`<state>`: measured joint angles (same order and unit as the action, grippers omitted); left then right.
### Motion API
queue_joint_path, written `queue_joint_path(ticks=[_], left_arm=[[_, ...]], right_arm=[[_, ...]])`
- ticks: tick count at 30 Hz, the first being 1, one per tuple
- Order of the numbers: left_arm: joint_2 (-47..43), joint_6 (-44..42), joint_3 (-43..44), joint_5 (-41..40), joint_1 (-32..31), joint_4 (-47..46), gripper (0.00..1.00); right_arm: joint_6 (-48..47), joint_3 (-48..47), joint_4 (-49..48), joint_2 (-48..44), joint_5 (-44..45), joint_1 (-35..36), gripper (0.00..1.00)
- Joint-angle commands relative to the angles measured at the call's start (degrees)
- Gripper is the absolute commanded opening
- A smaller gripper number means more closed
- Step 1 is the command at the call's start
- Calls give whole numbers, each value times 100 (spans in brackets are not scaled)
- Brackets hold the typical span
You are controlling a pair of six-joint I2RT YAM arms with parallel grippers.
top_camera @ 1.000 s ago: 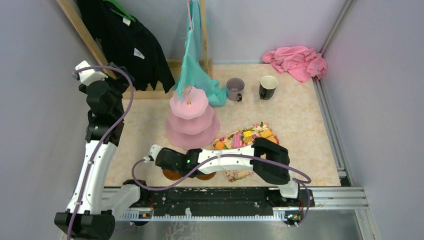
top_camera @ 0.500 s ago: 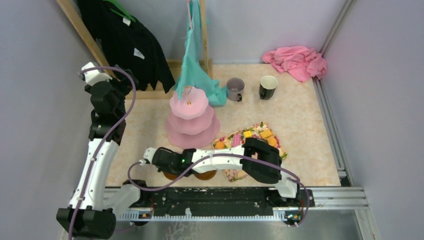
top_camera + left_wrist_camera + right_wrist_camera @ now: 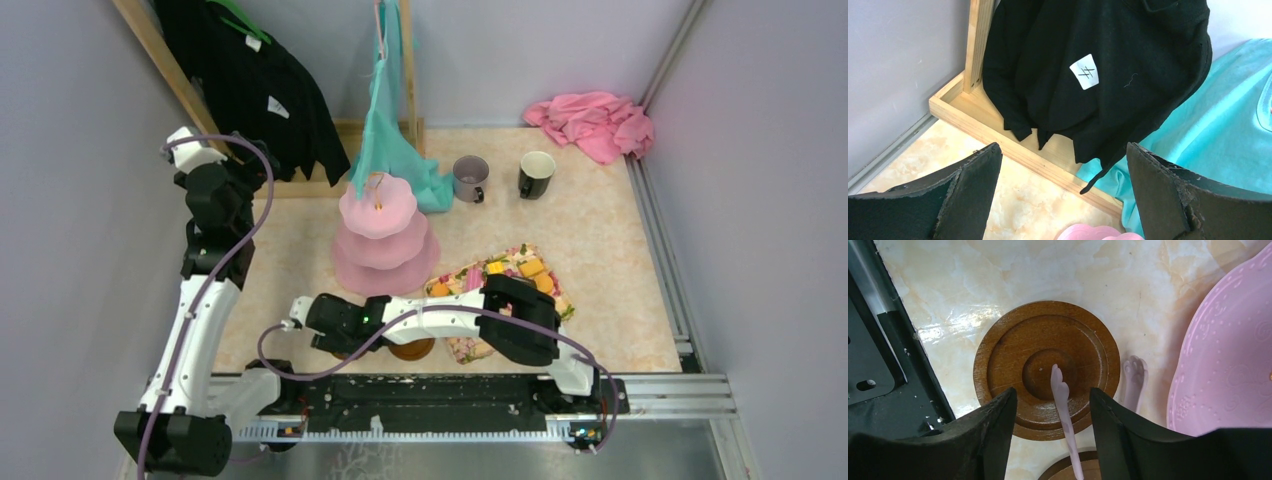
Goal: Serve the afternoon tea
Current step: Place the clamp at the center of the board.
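A pink paw-tipped spoon (image 3: 1060,390) lies across a brown disc (image 3: 1003,355) near the table's front edge. My right gripper (image 3: 1052,392) hangs over it, open, its jaws clear of the spoon on both sides. A second brown disc (image 3: 1060,474) shows below, and a second pink spoon (image 3: 1134,375) lies beside the pink stand (image 3: 1228,350). From above, the three-tier stand (image 3: 380,235) is mid-table, with toy cakes (image 3: 510,272) on a floral mat to its right. The grey mug (image 3: 469,177) and black mug (image 3: 536,173) stand behind. My left gripper (image 3: 1063,147) is open, high at the left.
A black garment (image 3: 1098,60) and teal fabric (image 3: 1228,115) hang from a wooden frame (image 3: 1013,145) at the back left. A pink cloth (image 3: 592,122) lies in the back right corner. The black base rail (image 3: 878,365) runs just in front of the disc.
My right gripper's jaws have opened, and that arm has shifted a little to the left over the discs. The left arm moved slightly down.
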<state>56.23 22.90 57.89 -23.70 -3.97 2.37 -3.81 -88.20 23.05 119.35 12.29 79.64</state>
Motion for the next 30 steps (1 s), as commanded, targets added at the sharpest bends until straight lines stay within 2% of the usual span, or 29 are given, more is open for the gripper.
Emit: queue_joint_path(ticks=[1,9,17,24,26,30], left_arm=[[37,52,-35,95,43,-220,99],[78,94,1,194,40,-263,99],[83,93,17,333,37,-264,99],[18,78,-231,792,41,-578,99],[49,32,-264,990,44,-707,99],[135,-141,-282,1269,42,-853,99]], right_arm=[[-10,-267,-121,-59,12,-45,57],[150,86,-266,-826,409,-38,57],[737,1275,-602,-2202,1301,-36,55],[1430,2229,-610,-3112,2629,-128,49],[1685,2347,-387,-3172,2704,-318,49],[1941,2935,-691,-3497,2778,-557,49]])
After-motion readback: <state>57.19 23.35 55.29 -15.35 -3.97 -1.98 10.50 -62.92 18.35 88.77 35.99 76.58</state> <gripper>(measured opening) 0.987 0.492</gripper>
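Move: The flowered food tray, towards which the right hand sets off, has its middle about 29 cm to that hand's right, 6 cm ahead and 3 cm lower. The released clamp's middle is some 7 cm right and 1 cm ahead, just below; the right brown coaster is level and 11 cm right, and the pink cake stand 16 cm ahead, 6 cm right, rising above it. From the left hand the tray is roughly 49 cm right, 16 cm back and 35 cm below. Already empty and half open, the right hand pauses briefly, then lifts straight off the clamp and sweeps right and somewhat forward over the coasters towards the flowered tray, ending about 13 cm right and 10 cm higher, the wrist turning some 30 degrees clockwise and the fingers staying half open. Late on, the wide-open left hand eases a little right and forward in front of the black shirt, towards the teal cloth, turning slightly clockwise. ##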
